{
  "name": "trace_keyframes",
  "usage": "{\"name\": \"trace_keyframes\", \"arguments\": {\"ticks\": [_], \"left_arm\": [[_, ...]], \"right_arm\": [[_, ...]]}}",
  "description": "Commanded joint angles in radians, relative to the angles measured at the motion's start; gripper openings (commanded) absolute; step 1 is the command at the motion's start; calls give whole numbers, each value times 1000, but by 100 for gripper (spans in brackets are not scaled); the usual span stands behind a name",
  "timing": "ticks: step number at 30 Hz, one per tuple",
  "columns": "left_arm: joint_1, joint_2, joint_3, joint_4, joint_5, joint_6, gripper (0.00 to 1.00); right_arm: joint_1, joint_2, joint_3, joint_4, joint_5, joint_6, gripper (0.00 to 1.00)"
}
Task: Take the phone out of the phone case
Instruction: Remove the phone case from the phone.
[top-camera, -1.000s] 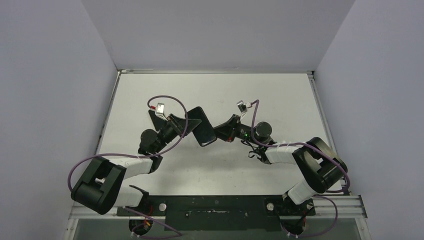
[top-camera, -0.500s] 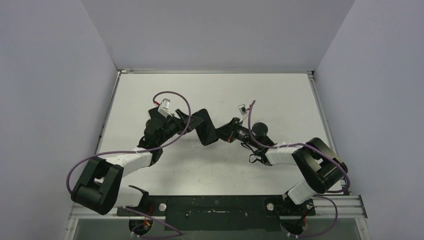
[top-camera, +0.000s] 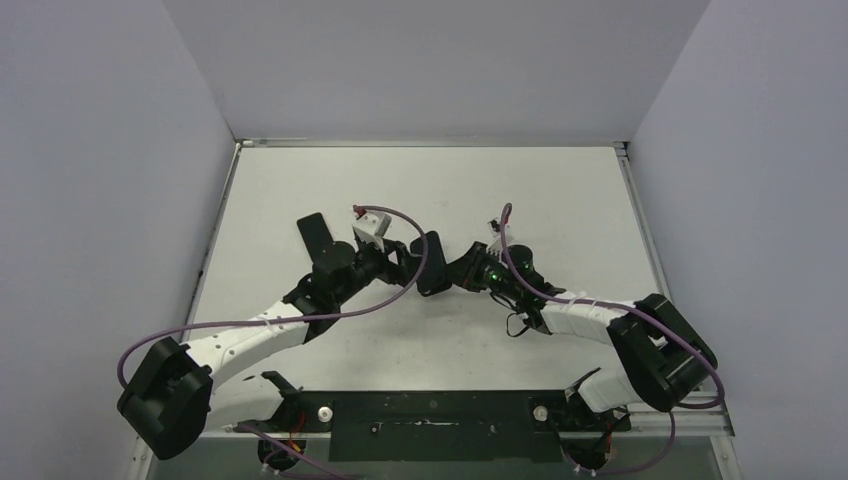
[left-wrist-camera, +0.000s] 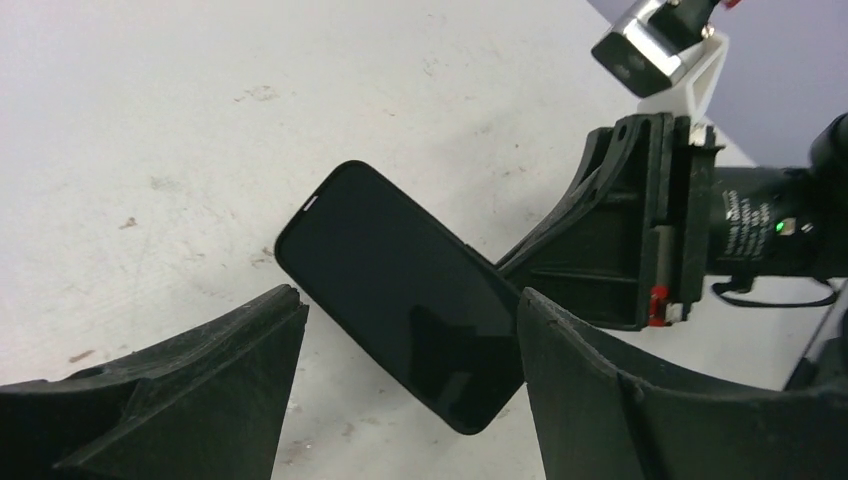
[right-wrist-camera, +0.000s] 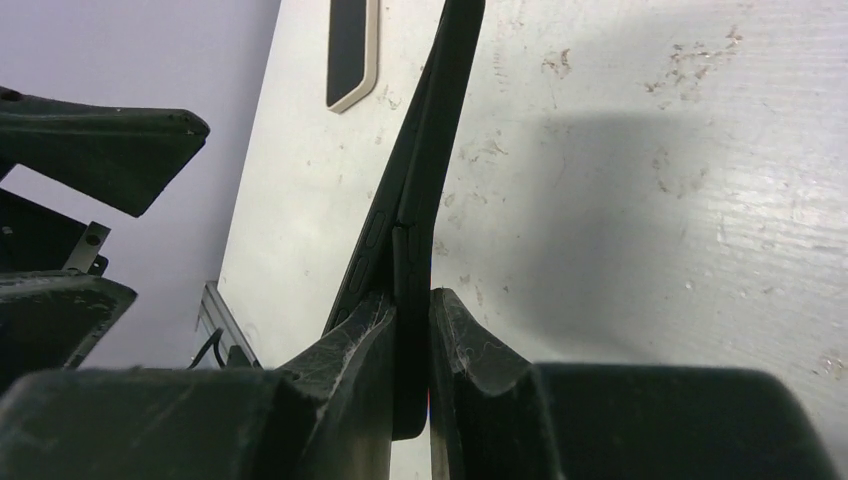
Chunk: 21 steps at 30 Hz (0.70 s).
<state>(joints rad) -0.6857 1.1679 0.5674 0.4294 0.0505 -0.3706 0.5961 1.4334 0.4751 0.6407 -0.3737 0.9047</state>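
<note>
The black phone (left-wrist-camera: 400, 290) hangs above the table, screen facing my left wrist camera. My right gripper (right-wrist-camera: 410, 295) is shut on its edge, which runs up between the fingers (right-wrist-camera: 350, 340) with the side buttons showing. From above, the phone (top-camera: 432, 264) shows its broad dark face between the two grippers. My left gripper (left-wrist-camera: 408, 300) is open, one finger either side of the phone's lower corner without touching it. A flat black piece with a pale rim, a second phone, lies on the table by itself, left of the arms (top-camera: 313, 235).
The white table (top-camera: 560, 200) is walled on three sides by grey panels. A metal rail (top-camera: 430, 412) with both arm bases runs along the near edge. Purple cables loop over each arm.
My left gripper opened and let go of the phone. The left arm swung toward the middle, uncovering the second phone. The right gripper kept its hold and turned the phone more on edge.
</note>
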Motion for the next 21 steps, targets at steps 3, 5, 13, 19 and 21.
{"name": "trace_keyframes", "arguments": {"ticks": [3,5,13,19,21], "left_arm": [[-100,-32,-42,79,-84,325,75],[-140,-32,-73,134,-92,420,75],[-219,-30,-198,362,-86,618,75],[-307,51,-240,553,-144,753,73],[-332,85,-230,572,-183,790,72]], "right_arm": [[-4,-109,62,-53,47,23,0],[-4,-126,63,-79,56,30,0],[4,-177,73,-156,102,26,0],[28,-174,76,-158,115,38,0],[39,-174,77,-159,122,39,0]]}}
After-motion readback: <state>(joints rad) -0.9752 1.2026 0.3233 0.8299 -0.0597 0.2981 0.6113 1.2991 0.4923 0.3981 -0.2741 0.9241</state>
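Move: The phone, half out of its case at the near end, hangs in the right fingers. Its middle is some 2 cm ahead of the left hand, 5 cm to its right and 7 cm below. From the right hand it lies about 2 cm ahead, 4 cm to the left and roughly level. A spare phone lies flat on the table, some 15 cm ahead of the left hand, 27 cm to its left and 18 cm below. The right hand keeps its pinch on the case's edge, easing about 1.5 cm right. The left hand, fingers still spread and holding nothing, draws back some 6 cm, down and to the right about 3 cm each, towards the phone's near end, while rolling about 40 degrees around its own pointing direction, left side up. ##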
